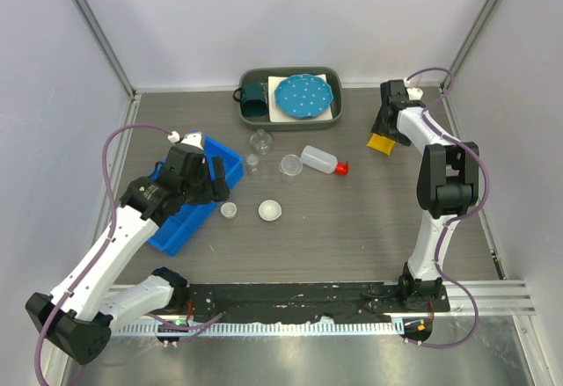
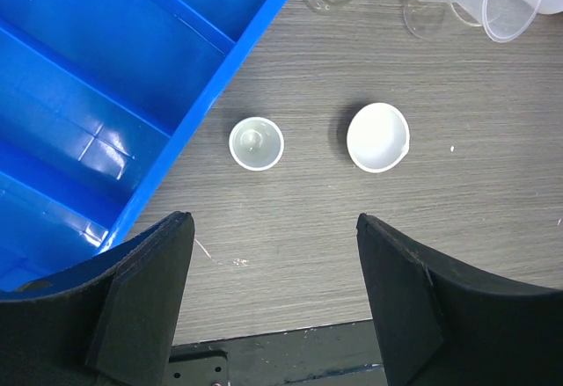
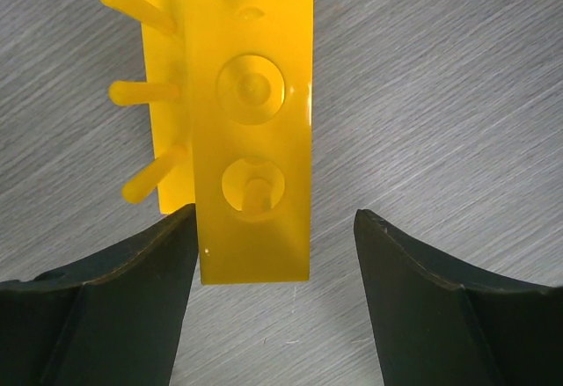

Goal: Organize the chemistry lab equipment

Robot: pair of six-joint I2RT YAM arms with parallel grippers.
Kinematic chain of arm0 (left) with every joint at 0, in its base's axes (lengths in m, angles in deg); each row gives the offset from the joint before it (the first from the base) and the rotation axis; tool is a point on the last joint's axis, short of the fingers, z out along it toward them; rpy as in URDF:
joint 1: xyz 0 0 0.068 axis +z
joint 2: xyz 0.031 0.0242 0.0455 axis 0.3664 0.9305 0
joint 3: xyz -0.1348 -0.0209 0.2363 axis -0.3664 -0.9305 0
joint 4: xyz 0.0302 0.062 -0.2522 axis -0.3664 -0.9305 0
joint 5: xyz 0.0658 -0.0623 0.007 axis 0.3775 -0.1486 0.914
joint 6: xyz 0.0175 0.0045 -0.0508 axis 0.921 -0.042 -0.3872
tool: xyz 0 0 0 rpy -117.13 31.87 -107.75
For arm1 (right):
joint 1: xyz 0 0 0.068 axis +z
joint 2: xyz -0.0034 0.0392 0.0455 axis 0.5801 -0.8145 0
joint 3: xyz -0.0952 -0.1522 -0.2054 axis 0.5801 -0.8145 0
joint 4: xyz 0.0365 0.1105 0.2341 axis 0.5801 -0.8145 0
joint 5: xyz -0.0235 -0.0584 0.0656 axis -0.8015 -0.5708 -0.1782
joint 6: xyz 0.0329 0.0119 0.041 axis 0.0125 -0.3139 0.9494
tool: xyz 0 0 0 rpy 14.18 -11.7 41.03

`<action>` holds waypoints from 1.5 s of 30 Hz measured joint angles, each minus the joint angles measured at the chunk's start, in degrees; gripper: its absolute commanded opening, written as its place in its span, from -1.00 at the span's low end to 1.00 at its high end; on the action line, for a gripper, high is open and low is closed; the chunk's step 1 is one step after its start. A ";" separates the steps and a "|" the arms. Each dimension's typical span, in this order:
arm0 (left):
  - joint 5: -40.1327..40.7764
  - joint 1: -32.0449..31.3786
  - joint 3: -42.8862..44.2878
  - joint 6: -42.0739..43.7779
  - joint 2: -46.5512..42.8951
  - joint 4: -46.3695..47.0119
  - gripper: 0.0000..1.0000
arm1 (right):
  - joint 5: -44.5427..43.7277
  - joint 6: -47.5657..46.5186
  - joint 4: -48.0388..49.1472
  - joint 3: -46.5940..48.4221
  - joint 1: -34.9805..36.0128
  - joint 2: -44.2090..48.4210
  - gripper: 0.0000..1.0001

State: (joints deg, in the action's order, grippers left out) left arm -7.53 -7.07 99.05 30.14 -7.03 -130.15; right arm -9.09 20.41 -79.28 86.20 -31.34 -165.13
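Observation:
The yellow holed test-tube rack (image 3: 251, 113) lies flat on the table at the far right (image 1: 380, 145). My right gripper (image 3: 274, 216) is open around its near end: the left finger is close beside it and a gap shows on the right. My left gripper (image 2: 273, 221) hangs open and empty above the table, at the edge of the blue bin (image 2: 106, 78). Two small round dishes (image 2: 256, 143) (image 2: 378, 137) sit just ahead of it. The small clear flask (image 1: 253, 163), funnel (image 1: 261, 142) and beaker (image 1: 290, 166) stand mid-table, and the white squeeze bottle with red nozzle (image 1: 318, 159) lies on its side there.
A grey tray (image 1: 337, 113) at the back holds a teal mug (image 1: 255, 98) and a blue dotted plate (image 1: 303, 94). The blue bin (image 1: 176, 236) lies at the left under my left arm. White walls enclose the table on three sides.

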 measured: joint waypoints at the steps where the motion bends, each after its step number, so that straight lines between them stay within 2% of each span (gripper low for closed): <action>1: 0.00 0.00 0.00 0.02 0.00 0.04 0.58 | 0.00 -0.20 -0.33 0.00 0.04 0.00 0.55; 5: 0.04 0.00 0.00 0.20 -0.11 0.04 0.58 | -0.42 -0.79 -1.66 0.00 0.61 1.01 0.57; 10: 1.36 0.00 1.29 1.27 -0.09 -1.14 0.59 | -2.54 -2.21 -4.02 0.00 3.65 7.26 0.59; 17: 4.28 0.00 4.72 2.75 1.18 -2.51 0.59 | -4.68 -3.78 -5.92 -0.63 14.60 22.71 0.60; 19: 4.57 0.00 4.79 2.80 1.57 -2.67 0.59 | -2.93 -3.80 -5.88 -1.42 19.19 26.23 0.60; 22: 4.50 0.00 4.79 2.67 1.57 -2.84 0.60 | 1.66 -3.98 -4.59 -4.31 21.84 28.37 0.58; 26: 2.75 0.00 4.66 2.32 0.66 -2.62 0.62 | 8.37 -6.34 -3.52 -7.98 21.22 26.23 0.58; 35: 0.00 0.00 4.04 1.40 -4.96 -3.54 0.65 | 19.45 -11.28 -0.44 -9.29 18.84 15.56 0.58; 45: 0.02 0.00 3.91 1.42 -7.34 -5.40 0.66 | 23.74 -14.71 2.40 -11.47 17.77 10.95 0.58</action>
State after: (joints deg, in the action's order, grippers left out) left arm -7.51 -7.07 102.96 31.56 -14.37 -135.55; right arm 14.64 5.70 -76.88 74.72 -13.57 -154.18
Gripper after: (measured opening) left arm 0.831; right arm 0.790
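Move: The open right fingers stand at the near end of the yellow rack, whose middle lies about 8 cm ahead, 5 cm to the right and 5 cm down. The wash bottle they go for is some 19 cm to the left, 6 cm back and 5 cm lower. The beaker with the funnel lies about 10 cm farther left and 2 cm nearer than the bottle. From the left hand the bottle is roughly 18 cm ahead, 28 cm right and 16 cm below. Already open, the right fingers come clear of the rack's near end: the hand climbs some 18 cm while swinging left and a bit back, then sinks nearly as far to stop low over the wash bottle, about 19 cm to the left of its start, not touching it. It turns some 40 degrees counter-clockwise on the way, fingers staying wide. The left hand, empty, rises about 4 cm and ends slightly back. ##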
